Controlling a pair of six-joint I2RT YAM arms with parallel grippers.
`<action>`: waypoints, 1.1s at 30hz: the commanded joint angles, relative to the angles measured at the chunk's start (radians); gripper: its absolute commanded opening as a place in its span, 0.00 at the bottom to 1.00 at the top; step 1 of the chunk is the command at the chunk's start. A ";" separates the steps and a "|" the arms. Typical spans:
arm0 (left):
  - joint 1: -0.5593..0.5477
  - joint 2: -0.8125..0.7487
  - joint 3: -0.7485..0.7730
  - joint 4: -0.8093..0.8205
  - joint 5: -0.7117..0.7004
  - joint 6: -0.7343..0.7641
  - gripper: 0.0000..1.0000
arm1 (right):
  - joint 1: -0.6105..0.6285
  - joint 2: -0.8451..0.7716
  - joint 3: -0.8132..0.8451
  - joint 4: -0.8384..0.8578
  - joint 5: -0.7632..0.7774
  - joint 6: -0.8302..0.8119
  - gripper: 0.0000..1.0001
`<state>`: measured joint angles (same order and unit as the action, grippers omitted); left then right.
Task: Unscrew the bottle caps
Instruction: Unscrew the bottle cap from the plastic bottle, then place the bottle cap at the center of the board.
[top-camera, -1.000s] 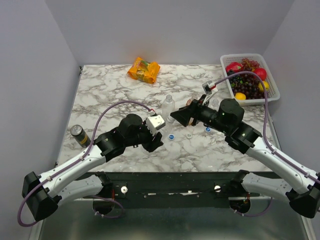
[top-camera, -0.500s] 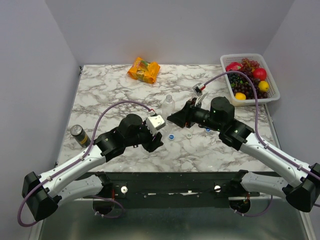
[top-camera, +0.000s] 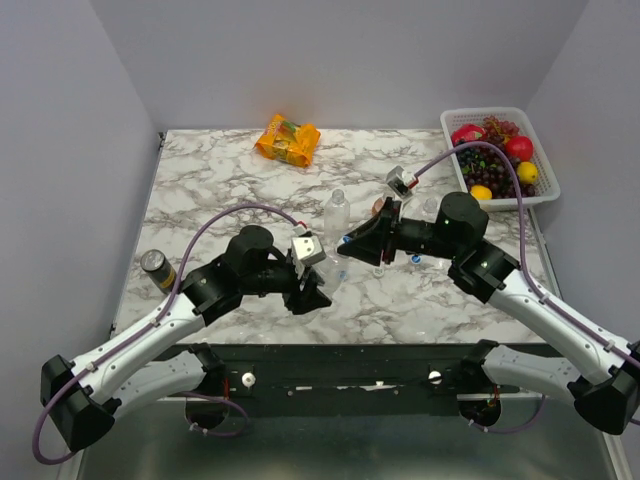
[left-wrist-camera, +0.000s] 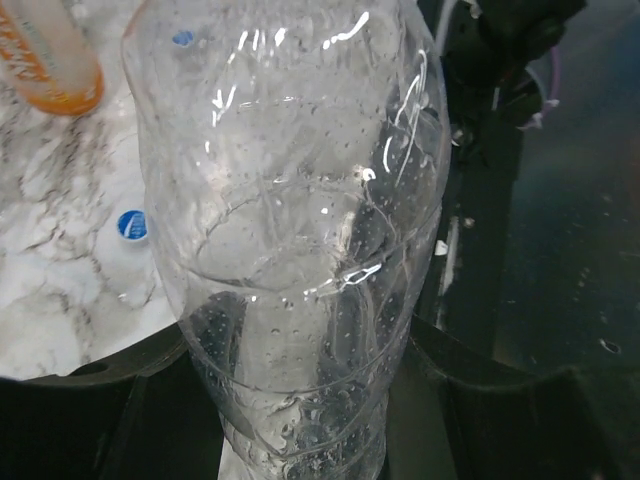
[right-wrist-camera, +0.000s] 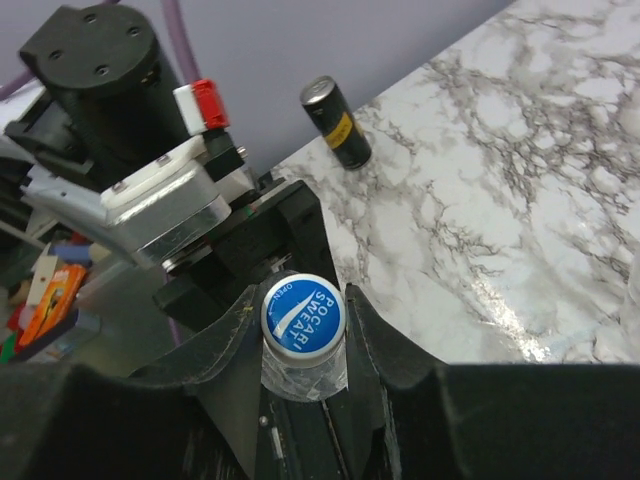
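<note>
A clear bottle (left-wrist-camera: 290, 250) is held tilted in the air between the two arms, near the table's front edge. My left gripper (left-wrist-camera: 300, 400) is shut on its body, the dark fingers pressing both sides. Its blue cap (right-wrist-camera: 303, 315) sits between the fingers of my right gripper (right-wrist-camera: 305, 338), which is shut on it from both sides. In the top view the left gripper (top-camera: 310, 290) and right gripper (top-camera: 345, 245) meet at this bottle. Another clear bottle (top-camera: 337, 213) stands upright behind them. An orange bottle (left-wrist-camera: 50, 60) and two loose blue caps (left-wrist-camera: 131, 226) (left-wrist-camera: 182, 38) rest on the table.
An orange snack packet (top-camera: 287, 138) lies at the back. A white basket (top-camera: 548, 172) of fruit fills the back right corner. A black can (top-camera: 158, 270) stands near the left edge. A loose blue cap (top-camera: 415, 259) and a pale one (top-camera: 378, 270) lie under the right arm.
The right gripper has moved left and closed onto the blue cap. The left arm has drawn the bottle back towards the front edge and tilted it.
</note>
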<state>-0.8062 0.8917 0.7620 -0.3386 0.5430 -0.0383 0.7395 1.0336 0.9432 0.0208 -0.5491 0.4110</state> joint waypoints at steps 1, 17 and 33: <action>-0.013 0.013 0.010 0.099 0.311 0.034 0.21 | -0.048 -0.020 -0.007 0.027 -0.186 -0.032 0.20; 0.027 -0.036 0.008 0.092 0.230 0.058 0.21 | -0.121 -0.133 0.117 -0.048 -0.163 -0.104 0.20; 0.364 -0.224 0.142 0.033 -0.535 0.012 0.20 | 0.313 0.083 0.152 -0.088 0.451 -0.282 0.20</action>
<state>-0.4774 0.7013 0.8803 -0.2779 0.2607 -0.0299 0.9756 0.9981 1.0798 -0.0559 -0.3359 0.1715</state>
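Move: The right hand already grips the blue cap at the mouth of the clear bottle, which the left holds; from the left hand the cap lies about 5 cm ahead, 6 cm right and 12 cm above. Some 28 cm below the right hand, a loose blue cap lies about 11 cm ahead and a white cap about 12 cm ahead, 10 cm right. Right lifts cap about 8 cm off the bottle, then goes left; left hand swings bottle forward, left, up. ##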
